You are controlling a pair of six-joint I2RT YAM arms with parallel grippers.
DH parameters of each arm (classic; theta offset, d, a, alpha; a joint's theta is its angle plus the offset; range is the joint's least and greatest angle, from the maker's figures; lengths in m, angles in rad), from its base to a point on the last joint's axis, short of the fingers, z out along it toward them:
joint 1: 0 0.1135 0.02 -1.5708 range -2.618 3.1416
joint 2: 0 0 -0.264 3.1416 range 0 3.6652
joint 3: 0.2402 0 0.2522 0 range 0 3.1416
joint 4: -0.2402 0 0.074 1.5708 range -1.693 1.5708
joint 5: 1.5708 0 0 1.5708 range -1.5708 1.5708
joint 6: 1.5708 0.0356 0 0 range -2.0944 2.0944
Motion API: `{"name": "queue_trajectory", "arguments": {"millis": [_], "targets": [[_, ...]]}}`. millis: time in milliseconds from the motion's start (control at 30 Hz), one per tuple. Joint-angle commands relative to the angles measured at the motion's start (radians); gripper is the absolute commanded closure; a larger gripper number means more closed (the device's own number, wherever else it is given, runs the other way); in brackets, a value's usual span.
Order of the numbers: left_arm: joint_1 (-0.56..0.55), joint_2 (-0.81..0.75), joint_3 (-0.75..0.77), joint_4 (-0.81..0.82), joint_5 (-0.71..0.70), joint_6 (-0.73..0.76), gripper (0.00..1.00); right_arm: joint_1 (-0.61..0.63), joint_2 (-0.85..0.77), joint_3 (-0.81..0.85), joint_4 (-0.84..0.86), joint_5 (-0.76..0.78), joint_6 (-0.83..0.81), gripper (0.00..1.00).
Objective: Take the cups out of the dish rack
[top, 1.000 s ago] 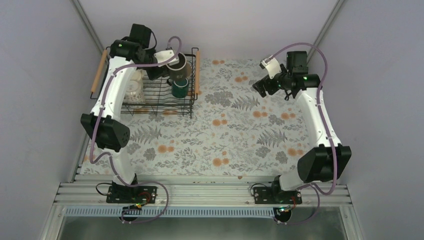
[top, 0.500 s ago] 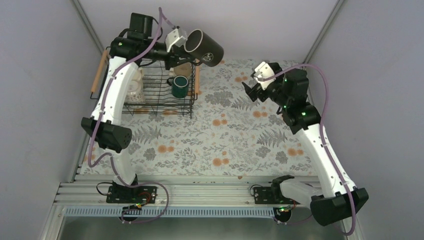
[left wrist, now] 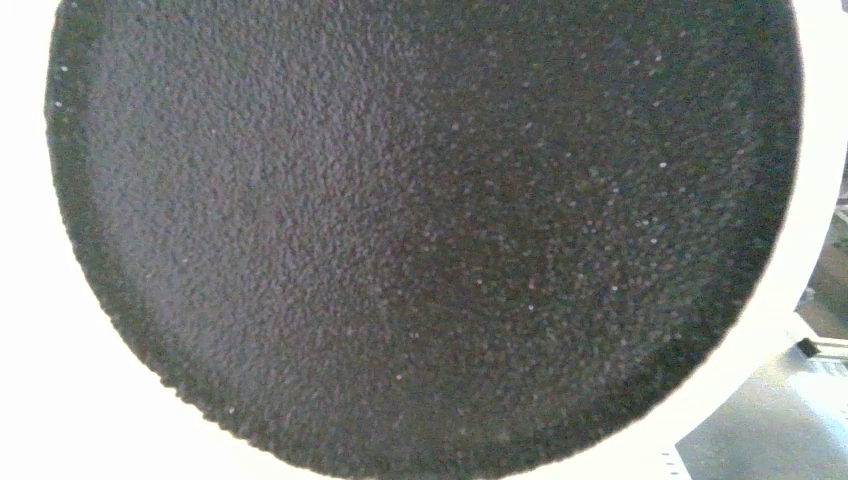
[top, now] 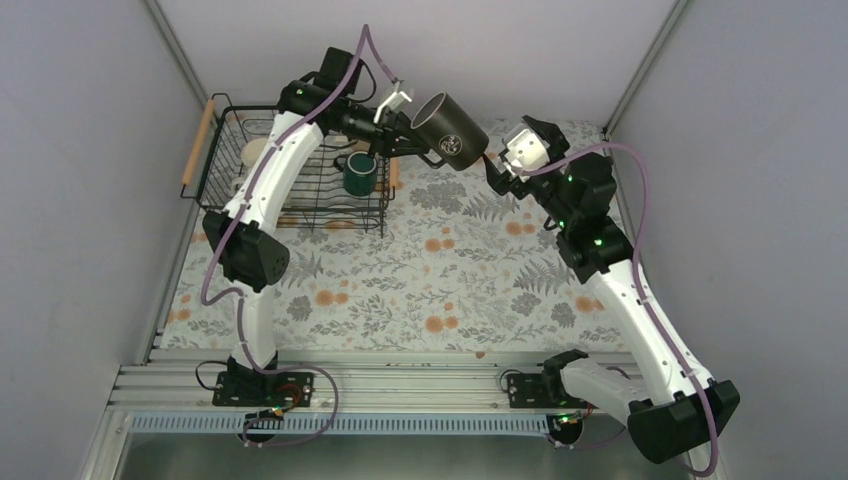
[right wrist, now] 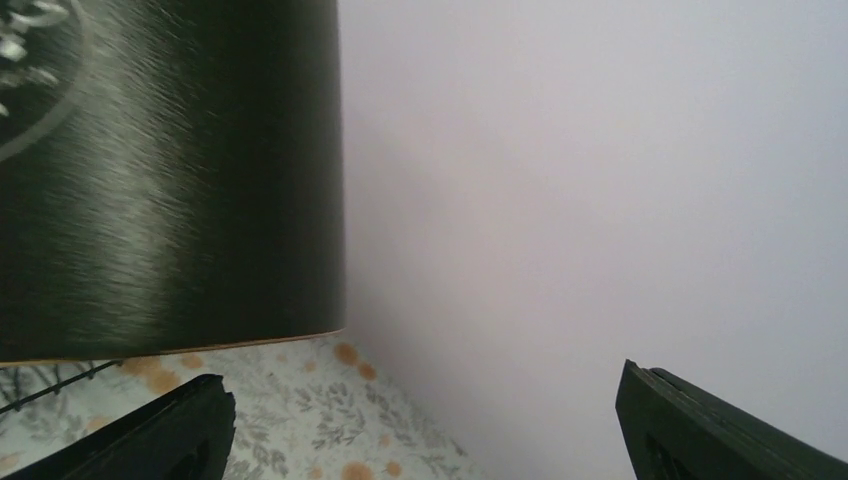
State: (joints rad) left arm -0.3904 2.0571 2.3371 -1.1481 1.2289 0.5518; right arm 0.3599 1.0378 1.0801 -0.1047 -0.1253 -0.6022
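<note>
The dark grey-black mug [top: 450,130] hangs tilted in the air to the right of the dish rack [top: 300,212], with my left gripper [top: 412,145] shut on it. Its speckled dark surface [left wrist: 420,230] fills the left wrist view and hides the fingers. My right gripper [top: 500,160] is open just to the right of the mug. In the right wrist view the mug's dark side [right wrist: 170,170] is at the upper left, and nothing lies between the open gripper [right wrist: 430,430]. A dark green mug [top: 360,175] and a cream cup [top: 255,150] sit in the rack.
The rack stands at the back left on a floral cloth [top: 430,270], with wooden handles [top: 197,140] on its sides. Grey walls [right wrist: 600,200] close in the back and both sides. The arm bases sit on a metal rail [top: 400,385] at the near edge.
My left arm has lifted the dark mug out of the rack and carried it right. My right arm has swung left and back toward the mug, its gripper staying open.
</note>
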Motion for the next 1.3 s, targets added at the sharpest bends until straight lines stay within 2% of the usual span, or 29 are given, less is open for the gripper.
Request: {"name": "queue_trajectory", "arguments": {"millis": [0,233,467,533,700,767,800,833,867,1067,1100,1133,1167,1200,1233,1267], "targets": [[-0.009,-0.031,0.0,0.036,0.219,-0.016,0.98,0.01,-0.01,-0.033,0.111,0.027,-0.015,0.03],[-0.019,-0.019,-0.034,0.077,0.328,-0.079,0.98,0.011,-0.021,-0.027,0.11,-0.039,0.049,0.06],[-0.054,0.037,-0.022,0.075,0.353,-0.087,0.98,0.011,-0.038,-0.003,0.084,-0.128,0.099,0.08],[-0.064,0.049,-0.008,0.073,0.353,-0.086,0.98,0.011,-0.034,0.012,0.074,-0.154,0.111,0.14],[-0.087,0.075,0.0,0.057,0.363,-0.078,0.98,0.011,-0.009,0.039,0.084,-0.183,0.133,0.37],[-0.097,0.074,-0.003,0.057,0.355,-0.078,0.98,0.013,0.009,0.057,0.077,-0.194,0.138,0.51],[-0.101,0.073,-0.003,0.055,0.353,-0.078,0.98,0.011,0.016,0.063,0.072,-0.198,0.14,0.66],[-0.103,0.072,-0.003,0.054,0.355,-0.079,0.98,0.012,0.022,0.07,0.067,-0.201,0.141,0.75],[-0.105,0.07,-0.004,0.053,0.357,-0.081,0.98,0.011,0.025,0.07,0.067,-0.205,0.143,0.81],[-0.107,0.06,-0.022,0.06,0.342,-0.089,0.97,0.013,0.015,0.051,0.102,-0.206,0.161,0.93],[-0.107,0.062,-0.022,0.062,0.325,-0.091,0.88,0.013,0.012,0.056,0.098,-0.205,0.164,0.96],[-0.107,0.059,-0.019,0.061,0.292,-0.083,0.75,0.013,0.013,0.062,0.09,-0.206,0.164,0.97],[-0.107,0.057,-0.013,0.05,0.247,-0.06,0.53,0.013,0.013,0.067,0.083,-0.204,0.164,0.97],[-0.107,0.054,-0.006,0.036,0.21,-0.029,0.45,0.013,0.013,0.075,0.073,-0.195,0.168,0.97],[-0.106,0.056,0.005,0.028,0.197,-0.015,0.42,0.013,0.014,0.082,0.064,-0.188,0.169,0.97],[-0.105,0.061,0.012,0.023,0.192,-0.015,0.3,0.013,0.014,0.085,0.059,-0.182,0.169,0.97]]}}
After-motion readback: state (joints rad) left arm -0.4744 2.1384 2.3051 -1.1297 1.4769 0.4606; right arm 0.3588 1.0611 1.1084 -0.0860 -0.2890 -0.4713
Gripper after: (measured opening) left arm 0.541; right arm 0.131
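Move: The left hand has the dark cup by its handle, with the cup's middle about 4 cm to the right of its grip and 3 ahead. The right gripper gapes about 13 cm to the left hand's right, nearly level. From the right hand, the cup's middle is some 9 cm to the left and 1 ahead. Down in the rack, roughly 29 cm lower, the green cup stands about 12 cm left of the left hand and 7 ahead. Draw the left gripper back about 3.5 cm, then right 3 cm, tilting the wrist some 20 degrees, to bring the dark cup to the right gripper. Slide the right gripper left and a little back, turning slightly counter-clockwise, and shut it on the cup's wall at the rim, one finger inside. Only then start opening the left fingers around the handle. ##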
